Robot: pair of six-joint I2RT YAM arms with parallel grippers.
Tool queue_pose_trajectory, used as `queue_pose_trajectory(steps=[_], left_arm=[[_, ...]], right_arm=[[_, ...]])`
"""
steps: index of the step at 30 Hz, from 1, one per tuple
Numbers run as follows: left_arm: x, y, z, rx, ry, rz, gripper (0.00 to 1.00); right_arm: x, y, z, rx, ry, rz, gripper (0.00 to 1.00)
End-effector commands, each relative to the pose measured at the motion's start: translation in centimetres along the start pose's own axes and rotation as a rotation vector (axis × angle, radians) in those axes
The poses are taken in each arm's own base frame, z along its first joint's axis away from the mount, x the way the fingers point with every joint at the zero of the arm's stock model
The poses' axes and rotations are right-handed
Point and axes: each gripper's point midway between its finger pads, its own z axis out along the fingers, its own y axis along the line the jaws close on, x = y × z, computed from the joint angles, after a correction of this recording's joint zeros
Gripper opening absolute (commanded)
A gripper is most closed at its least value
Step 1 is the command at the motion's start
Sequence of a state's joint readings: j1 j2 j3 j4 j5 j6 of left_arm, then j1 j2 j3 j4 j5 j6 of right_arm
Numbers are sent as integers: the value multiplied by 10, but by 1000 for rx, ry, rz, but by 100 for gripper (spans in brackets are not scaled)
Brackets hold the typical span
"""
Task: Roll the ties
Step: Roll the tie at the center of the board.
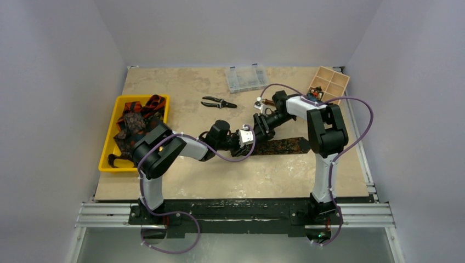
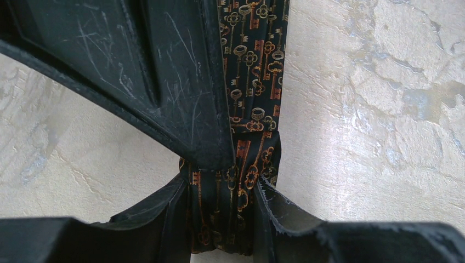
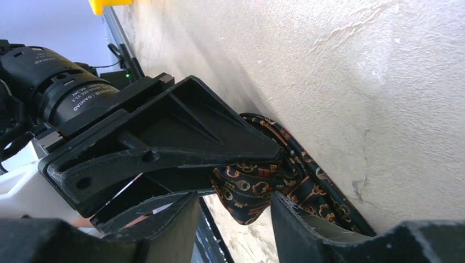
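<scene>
A black tie with orange key print [image 1: 285, 146] lies flat on the table, its left end rolled up. My left gripper [image 1: 248, 137] is shut on that rolled end; in the left wrist view the roll [image 2: 241, 181] is pinched in the gripper [image 2: 219, 219], and the flat tie runs away from it. My right gripper [image 1: 262, 127] is open just behind it. In the right wrist view the roll [image 3: 252, 186] hangs inside the gripper [image 3: 233, 227], touching only the right finger. More ties [image 1: 134, 123] lie heaped in a yellow tray [image 1: 107, 159].
Black-handled pliers [image 1: 218, 102] lie behind the grippers. A clear plastic box [image 1: 245, 78] stands at the back. A wooden compartment box [image 1: 329, 83] stands at the back right. The two grippers are close together, each one's finger filling the other's wrist view.
</scene>
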State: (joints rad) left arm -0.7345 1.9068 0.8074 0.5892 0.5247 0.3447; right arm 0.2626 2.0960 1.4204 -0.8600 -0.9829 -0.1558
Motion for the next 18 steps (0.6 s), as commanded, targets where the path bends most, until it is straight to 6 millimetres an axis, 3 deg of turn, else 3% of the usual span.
queue_pose_trajectory(steps=[1,4,6,9,13,16,18], left_arm=[[67,-30,-10,67,219,-92,24],[67,-30,-9,71,220,-91,24],[66,-30,-9,73,219,-91,24],[66,-32,-9,81,217,-95,26],[54,-33,-9,85,162,-101,41],[30,-29,-10,95,41,-87,56],[10,-28,-10,110,-37,-64,60]], right_arm=[[3,0,9,-34,16,-9,49],[13,-13,15,2,51,7,43],[15,-19,16,28,55,11,30],[16,-27,17,67,55,15,2],[22,-41,16,130,77,22,0],[29,-51,15,175,97,28,0],[32,-58,13,209,108,27,0]])
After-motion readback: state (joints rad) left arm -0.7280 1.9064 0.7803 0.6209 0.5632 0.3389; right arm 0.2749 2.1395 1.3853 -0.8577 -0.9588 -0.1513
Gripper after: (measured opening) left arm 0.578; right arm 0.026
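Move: The rolled end of the tie is already between the left fingers, practically at the hand point; from the right hand it lies about 2 cm back, 2 cm left and 3 cm below. The tie's flat tail is centred some 14 cm right of the left hand and about 1 cm farther out. The pruners stand roughly 16 cm ahead and 12 cm left of the right hand, the pipe fitting 17 cm ahead and 8 cm right. Right hand sinks 2.5 cm and slightly back, pinching the tie roll shut; then the left fingers open wider. ##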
